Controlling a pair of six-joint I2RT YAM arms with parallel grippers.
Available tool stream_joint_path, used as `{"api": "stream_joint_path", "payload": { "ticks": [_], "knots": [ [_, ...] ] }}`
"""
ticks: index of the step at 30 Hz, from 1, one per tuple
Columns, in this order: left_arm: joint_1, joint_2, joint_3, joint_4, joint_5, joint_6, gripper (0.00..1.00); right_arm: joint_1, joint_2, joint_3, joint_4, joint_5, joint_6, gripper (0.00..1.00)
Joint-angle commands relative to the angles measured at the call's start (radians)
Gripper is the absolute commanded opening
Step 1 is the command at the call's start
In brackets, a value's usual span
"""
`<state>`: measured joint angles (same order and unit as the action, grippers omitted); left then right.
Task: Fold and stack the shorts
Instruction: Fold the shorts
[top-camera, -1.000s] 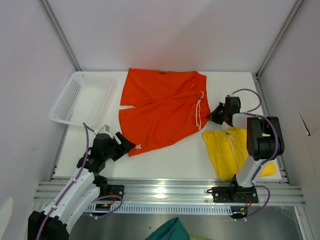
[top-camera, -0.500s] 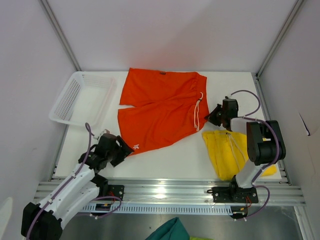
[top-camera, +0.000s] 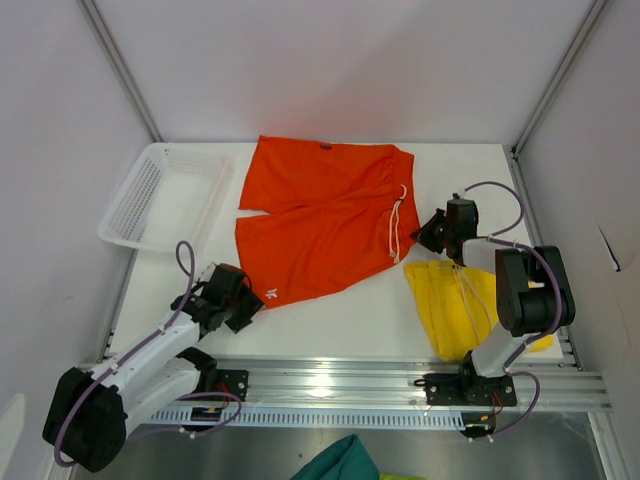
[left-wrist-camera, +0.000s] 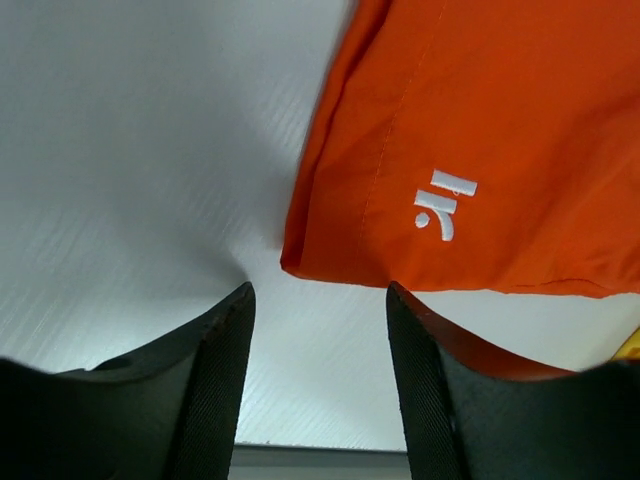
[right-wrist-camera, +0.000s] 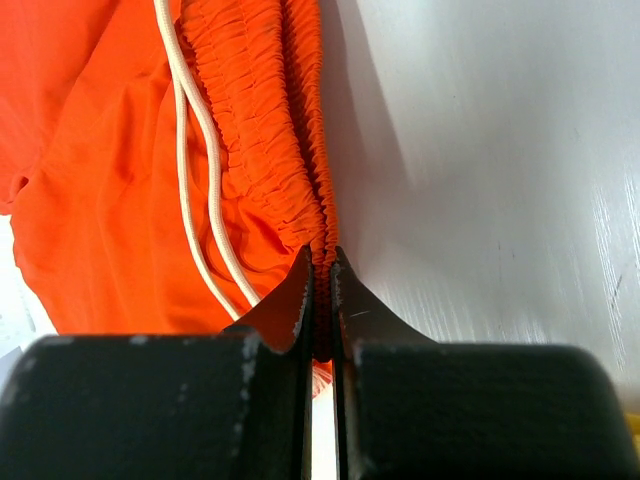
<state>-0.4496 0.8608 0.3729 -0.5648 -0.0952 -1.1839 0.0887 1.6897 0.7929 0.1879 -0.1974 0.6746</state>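
Note:
The orange-red shorts (top-camera: 320, 220) lie spread flat across the middle of the white table. My right gripper (top-camera: 425, 233) is shut on their elastic waistband (right-wrist-camera: 318, 215) at its near right corner, beside the white drawstrings (right-wrist-camera: 195, 150). My left gripper (left-wrist-camera: 318, 300) is open just short of the leg's near left hem corner (left-wrist-camera: 300, 262), which bears a small white logo (left-wrist-camera: 440, 205). Nothing is between its fingers. The yellow shorts (top-camera: 462, 300) lie crumpled at the near right, by the right arm's base.
A white mesh basket (top-camera: 165, 195) stands at the far left of the table. A teal-green cloth (top-camera: 340, 462) lies below the front rail (top-camera: 330, 378). Grey walls close in the table on three sides.
My left gripper has moved back toward the near edge to the hem corner and narrowed somewhat. The orange leg's lower left corner has shifted slightly. My right gripper stays shut on the waistband.

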Motion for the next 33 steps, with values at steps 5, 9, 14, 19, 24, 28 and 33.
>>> {"api": "stream_joint_path", "payload": {
  "ticks": [5,9,14,19,24,28,33],
  "knots": [
    [-0.006,0.130,0.034,0.147,-0.038,-0.091,0.50,0.002,-0.087,-0.038,0.067,0.041,0.020,0.00],
    [-0.008,0.208,0.064,0.154,-0.054,-0.102,0.30,0.002,-0.102,-0.047,0.073,0.046,0.023,0.00],
    [-0.008,0.227,0.086,0.142,-0.100,-0.095,0.00,0.002,-0.125,-0.060,0.074,0.052,0.026,0.00],
    [-0.008,0.172,0.110,0.053,-0.173,-0.076,0.00,0.002,-0.154,-0.061,0.018,0.043,0.032,0.00],
    [-0.008,0.026,0.155,-0.064,-0.216,-0.037,0.00,-0.003,-0.157,-0.015,-0.175,0.010,0.086,0.00],
    [-0.008,-0.097,0.225,-0.133,-0.262,0.013,0.00,0.037,-0.131,0.087,-0.422,0.007,0.092,0.00],
    [-0.008,-0.141,0.390,-0.254,-0.273,0.061,0.00,0.095,-0.183,0.166,-0.732,0.090,0.128,0.00]
  ]
}}
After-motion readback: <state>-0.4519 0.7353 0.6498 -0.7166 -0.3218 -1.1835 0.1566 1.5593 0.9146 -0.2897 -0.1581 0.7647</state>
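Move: The red shorts' nearest leg corner lies about 3 cm ahead of the left hand, 1 cm to its right and 2 cm lower, just beyond its open fingertips; the white logo is roughly 7 cm ahead and 4 cm right. That corner is some 20 cm back and 39 cm left of the right hand, which already pinches the waistband end. From the right hand, the drawstring lies about 4 cm ahead and 5 cm left, the folded yellow shorts around 20 cm back and 14 cm right. The left hand slides forward about 3 cm, sinking slightly, shuts its fingers on the leg corner of the red shorts, then lifts it a good 12 cm while easing a little farther forward and left, fingertips tilting up and outward by some 15 degrees. Meanwhile the right hand keeps its pinch on the waistband end, first rising a little and then drawing back about 5 cm towards the yellow shorts, with a slight drift left and its fingers tipping down late on. ##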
